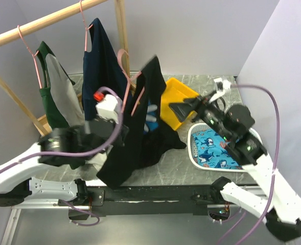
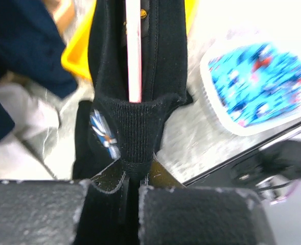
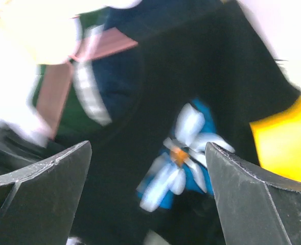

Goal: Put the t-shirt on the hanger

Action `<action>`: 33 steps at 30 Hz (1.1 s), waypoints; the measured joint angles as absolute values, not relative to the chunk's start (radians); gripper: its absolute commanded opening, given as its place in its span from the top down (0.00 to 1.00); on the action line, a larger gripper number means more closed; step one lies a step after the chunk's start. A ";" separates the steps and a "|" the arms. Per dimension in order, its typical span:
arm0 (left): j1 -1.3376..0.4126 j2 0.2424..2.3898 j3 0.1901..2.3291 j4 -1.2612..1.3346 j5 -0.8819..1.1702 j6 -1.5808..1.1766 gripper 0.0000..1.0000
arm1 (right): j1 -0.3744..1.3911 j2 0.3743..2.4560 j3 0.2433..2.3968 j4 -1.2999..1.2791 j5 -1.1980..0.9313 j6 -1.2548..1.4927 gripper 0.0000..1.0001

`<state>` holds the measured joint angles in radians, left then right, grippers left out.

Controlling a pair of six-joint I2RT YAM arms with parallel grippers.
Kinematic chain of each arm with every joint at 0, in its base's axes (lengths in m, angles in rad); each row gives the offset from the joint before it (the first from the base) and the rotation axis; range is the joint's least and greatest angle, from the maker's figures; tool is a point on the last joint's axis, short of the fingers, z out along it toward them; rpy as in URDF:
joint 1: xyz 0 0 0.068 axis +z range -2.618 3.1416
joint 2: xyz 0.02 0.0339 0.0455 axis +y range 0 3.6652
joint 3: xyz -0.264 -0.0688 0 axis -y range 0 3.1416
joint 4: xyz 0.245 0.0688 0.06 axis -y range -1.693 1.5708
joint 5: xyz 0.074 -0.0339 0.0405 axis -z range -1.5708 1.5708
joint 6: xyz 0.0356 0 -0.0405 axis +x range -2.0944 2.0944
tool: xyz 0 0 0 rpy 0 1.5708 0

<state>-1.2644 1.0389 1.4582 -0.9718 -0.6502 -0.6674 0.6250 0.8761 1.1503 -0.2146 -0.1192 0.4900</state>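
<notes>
The black t-shirt (image 1: 140, 138) hangs in mid-air over the table's front, its hem trailing on the surface. The pink hanger (image 1: 135, 89) sits inside its neck, with the hook above the fabric. My left gripper (image 1: 123, 133) is shut on the shirt's ribbed collar (image 2: 137, 127). In the left wrist view (image 2: 132, 186) the pink hanger wire (image 2: 134, 51) runs straight up from the collar. My right gripper (image 1: 182, 109) is open and empty just right of the shirt. In the right wrist view (image 3: 147, 148) the daisy print (image 3: 178, 155) shows between the spread fingers.
A wooden rail (image 1: 48, 23) at the back left carries a navy shirt (image 1: 101, 56) and a green-and-grey shirt (image 1: 58, 94) on pink hangers. A yellow bin (image 1: 178, 102) stands behind the black shirt. A white tray (image 1: 193, 150) with blue patterned cloth sits at the right.
</notes>
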 measured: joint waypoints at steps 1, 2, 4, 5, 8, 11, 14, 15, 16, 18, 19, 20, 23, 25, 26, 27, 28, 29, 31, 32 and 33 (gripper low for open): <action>-1.264 1.041 1.501 -0.981 -0.653 -0.664 0.99 | 0.598 0.842 1.101 -0.197 -0.128 0.482 0.00; -1.264 1.047 1.554 -1.007 -0.653 -0.653 0.99 | 0.571 0.819 1.053 -0.179 -0.144 0.473 0.00; -1.264 1.059 1.642 -1.034 -0.652 -0.633 0.99 | 0.543 0.815 0.976 -0.139 -0.171 0.451 0.00; -1.264 1.069 1.695 -1.055 -0.651 -0.620 0.99 | 0.540 0.831 0.941 -0.123 -0.186 0.441 0.00; -1.264 1.098 1.825 -1.091 -0.642 -0.584 0.99 | 0.539 0.894 0.852 -0.081 -0.223 0.407 0.00; -1.264 1.121 1.926 -1.124 -0.624 -0.550 0.99 | 0.537 0.956 0.774 -0.062 -0.231 0.366 0.00; -1.264 1.133 1.982 -1.144 -0.599 -0.522 0.99 | 0.531 0.999 0.756 -0.045 -0.232 0.331 0.00; -1.264 1.136 1.994 -1.150 -0.594 -0.513 0.99 | 0.530 1.016 0.756 -0.027 -0.232 0.319 0.00; -1.264 1.139 2.000 -1.154 -0.590 -0.508 0.99 | 0.529 1.032 0.756 -0.011 -0.231 0.310 0.00; -1.264 1.147 2.008 -1.163 -0.582 -0.497 0.99 | 0.529 1.058 0.744 0.026 -0.231 0.292 0.00; -1.264 1.151 2.009 -1.166 -0.580 -0.491 0.99 | 0.529 1.068 0.733 0.044 -0.232 0.286 0.00; -1.264 1.156 2.009 -1.170 -0.578 -0.488 0.99 | 0.529 1.077 0.721 0.063 -0.236 0.280 0.00; -1.264 1.170 2.010 -1.177 -0.572 -0.478 0.99 | 0.529 1.124 0.703 0.105 -0.266 0.273 0.00; -1.264 1.179 2.017 -1.182 -0.572 -0.472 0.99 | 0.531 1.173 0.703 0.139 -0.293 0.271 0.00; -1.264 1.184 2.022 -1.184 -0.573 -0.468 0.99 | 0.535 1.201 0.700 0.158 -0.309 0.273 0.00; -1.264 1.187 2.027 -1.187 -0.573 -0.465 0.99 | 0.536 1.218 0.696 0.170 -0.319 0.277 0.00; -1.264 1.188 2.029 -1.187 -0.573 -0.464 0.99 | 0.540 1.235 0.688 0.191 -0.332 0.283 0.00; -1.264 1.188 2.030 -1.187 -0.574 -0.461 0.99 | 0.545 1.247 0.680 0.207 -0.341 0.291 0.02; -1.264 1.188 2.031 -1.187 -0.574 -0.456 0.99 | 0.562 1.261 0.668 0.225 -0.346 0.300 0.04; -1.264 1.188 2.031 -1.186 -0.574 -0.456 0.99 | 0.576 1.267 0.667 0.227 -0.344 0.305 0.07; -1.264 1.188 2.031 -1.186 -0.574 -0.456 0.99 | 0.591 1.275 0.667 0.233 -0.342 0.310 0.09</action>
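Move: Below the right hand, some 28 cm down, about 1 cm farther out and 3 cm to its left, hangs the lower right part of the black t-shirt. The flower print is about 4 cm ahead, 8 cm left and 15 cm below; the yellow tray lies 18 cm ahead, 4 cm right and 40 cm below. From the left hand, already gripping the t-shirt and hanger, that lower part lies about 8 cm ahead, 13 cm right and 21 cm below. Dropping about 26 cm beside the hanging t-shirt, the right hand also works some 5 cm forward and, mostly late, 5 cm left towards the shirt's lower part, fingers wide open and tipping down roughly 25 degrees. The left hand keeps its pinch on shirt and hanger, lifts them about 12 cm in the first half, then holds them up. ##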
